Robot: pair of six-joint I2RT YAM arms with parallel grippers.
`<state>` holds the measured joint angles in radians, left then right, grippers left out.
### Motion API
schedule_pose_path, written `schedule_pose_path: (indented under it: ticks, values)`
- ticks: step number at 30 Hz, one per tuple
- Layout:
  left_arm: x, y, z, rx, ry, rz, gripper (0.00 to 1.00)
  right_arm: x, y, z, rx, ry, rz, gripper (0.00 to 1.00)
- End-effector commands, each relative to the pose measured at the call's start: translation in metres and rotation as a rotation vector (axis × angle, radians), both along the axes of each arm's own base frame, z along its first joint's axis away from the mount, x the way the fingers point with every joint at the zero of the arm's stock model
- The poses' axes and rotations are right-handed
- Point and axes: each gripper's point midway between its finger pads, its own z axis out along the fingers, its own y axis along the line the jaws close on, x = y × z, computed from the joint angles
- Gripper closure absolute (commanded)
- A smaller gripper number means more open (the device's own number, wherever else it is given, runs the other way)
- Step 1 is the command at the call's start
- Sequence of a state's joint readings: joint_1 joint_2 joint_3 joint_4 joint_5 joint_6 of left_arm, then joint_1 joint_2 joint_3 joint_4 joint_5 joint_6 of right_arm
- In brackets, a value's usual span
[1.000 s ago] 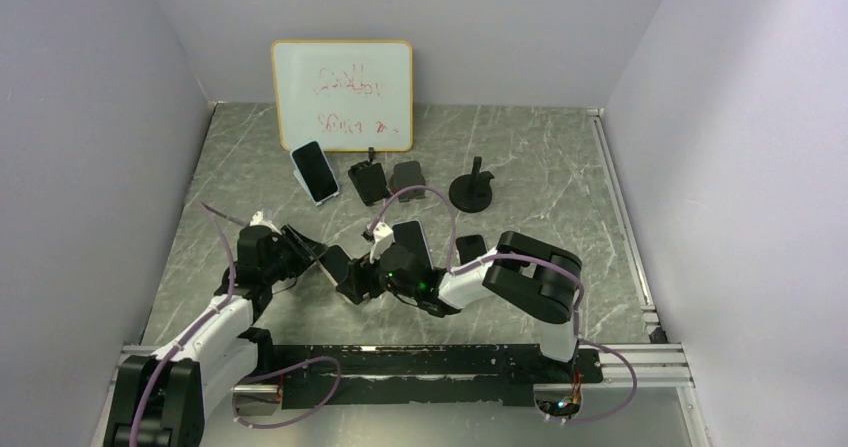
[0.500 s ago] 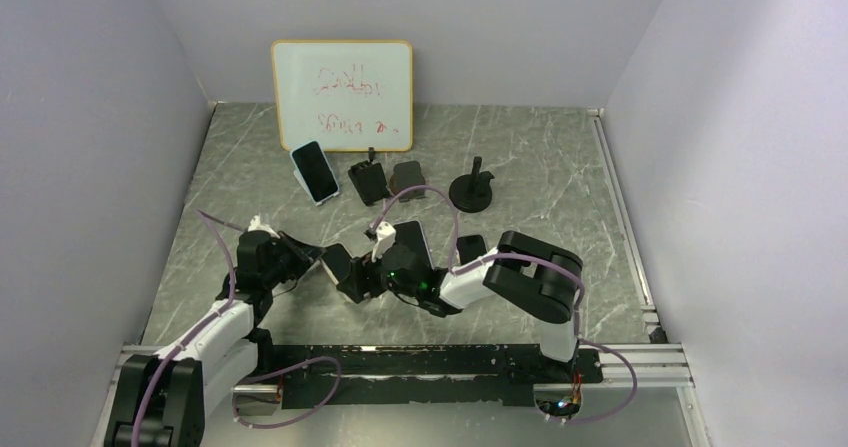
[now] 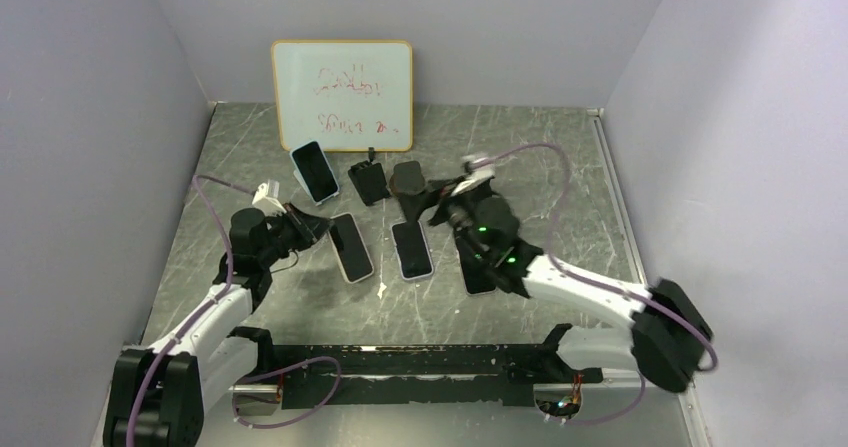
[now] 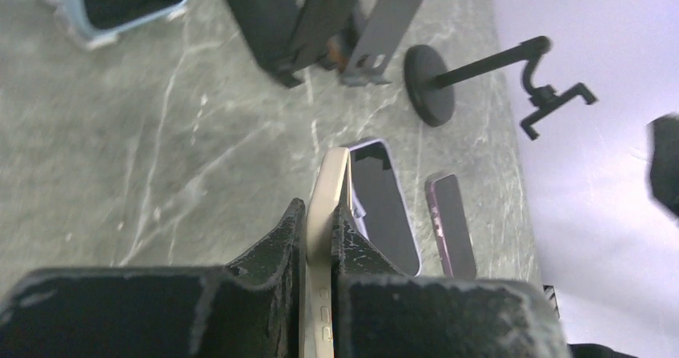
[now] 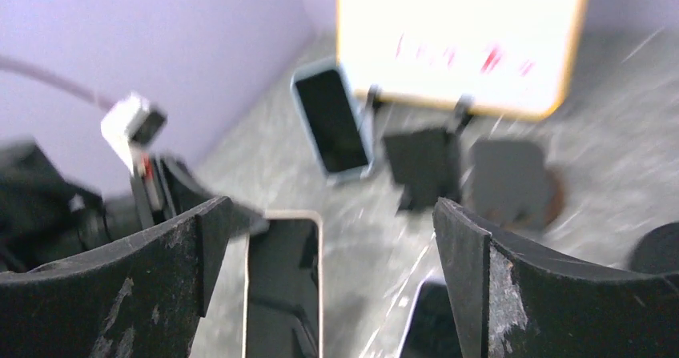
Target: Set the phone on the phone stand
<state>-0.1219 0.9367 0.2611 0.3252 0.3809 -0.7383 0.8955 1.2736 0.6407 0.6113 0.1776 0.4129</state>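
My left gripper (image 4: 320,214) is shut on a cream-cased phone (image 4: 327,190), held edge-on between its fingers; from above the phone (image 3: 351,247) sticks out to the right of the gripper (image 3: 303,229), just over the table. Two empty black phone stands (image 3: 368,180) (image 3: 408,177) stand at the back, in front of the whiteboard. My right gripper (image 3: 425,202) hovers beside them, open and empty, its fingers (image 5: 160,278) wide apart, with the cream phone (image 5: 284,286) showing beneath them.
A light-blue phone (image 3: 314,171) leans on its own stand at the back left. A white-cased phone (image 3: 412,250) and a dark purple phone (image 3: 478,272) lie flat mid-table. A round-base clamp stand (image 4: 428,74) stands at the back right. The whiteboard (image 3: 342,95) leans on the rear wall.
My left gripper has shut on the cream phone and lifted it slightly back. The right arm has let go, opened wide and swung away to the back right near the stands.
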Motion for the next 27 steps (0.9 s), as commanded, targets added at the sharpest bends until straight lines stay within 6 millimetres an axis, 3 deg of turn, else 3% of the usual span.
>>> schedule_pose_path:
  ticks: [1, 7, 15, 18, 27]
  values:
    - [0.014, -0.022, 0.071, -0.013, -0.325, -0.142, 0.95, 0.014, -0.057, 0.025, 0.005, -0.066, -0.151, 0.0]
    - [0.024, -0.035, 0.115, -0.025, -0.548, -0.21, 0.95, 0.007, -0.066, 0.028, 0.014, -0.068, -0.139, 0.0]
    - [0.042, -0.055, 0.189, 0.141, -0.939, -0.299, 0.95, -0.001, -0.055, 0.024, 0.024, -0.078, -0.05, 0.0]
    - [0.057, -0.058, 0.208, 0.247, -1.057, -0.291, 0.95, -0.003, -0.05, 0.024, 0.027, -0.083, -0.017, 0.0]
    - [0.111, -0.067, 0.22, 0.369, -1.233, -0.248, 0.95, -0.014, -0.048, 0.022, 0.037, -0.089, 0.044, 0.0]
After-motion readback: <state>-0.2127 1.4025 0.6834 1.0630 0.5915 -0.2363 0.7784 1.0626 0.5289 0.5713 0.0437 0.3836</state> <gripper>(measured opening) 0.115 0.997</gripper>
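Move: The empty black stand lies about 15 cm ahead of the left hand, 10 cm to its right and 5 cm lower. The stand already holding a phone is some 17 cm ahead and 2 cm left of that hand; the round-based stand is about 16 cm ahead and 19 cm right. The loose phone lies level with it, 20 cm right and 10 cm down. From the right hand, the black stand is roughly 14 cm ahead, 10 cm left and 16 cm below. Still pinching the phone by its edge, the left hand swings it up about 18 cm, then increasingly forward, some 10 cm in all, and 6 cm right to bring it above the black stand, tipping its fingers up by over 50 degrees. The right hand, empty and wide open, moves right and up some 6 cm, then sinks and eases slightly back left. ##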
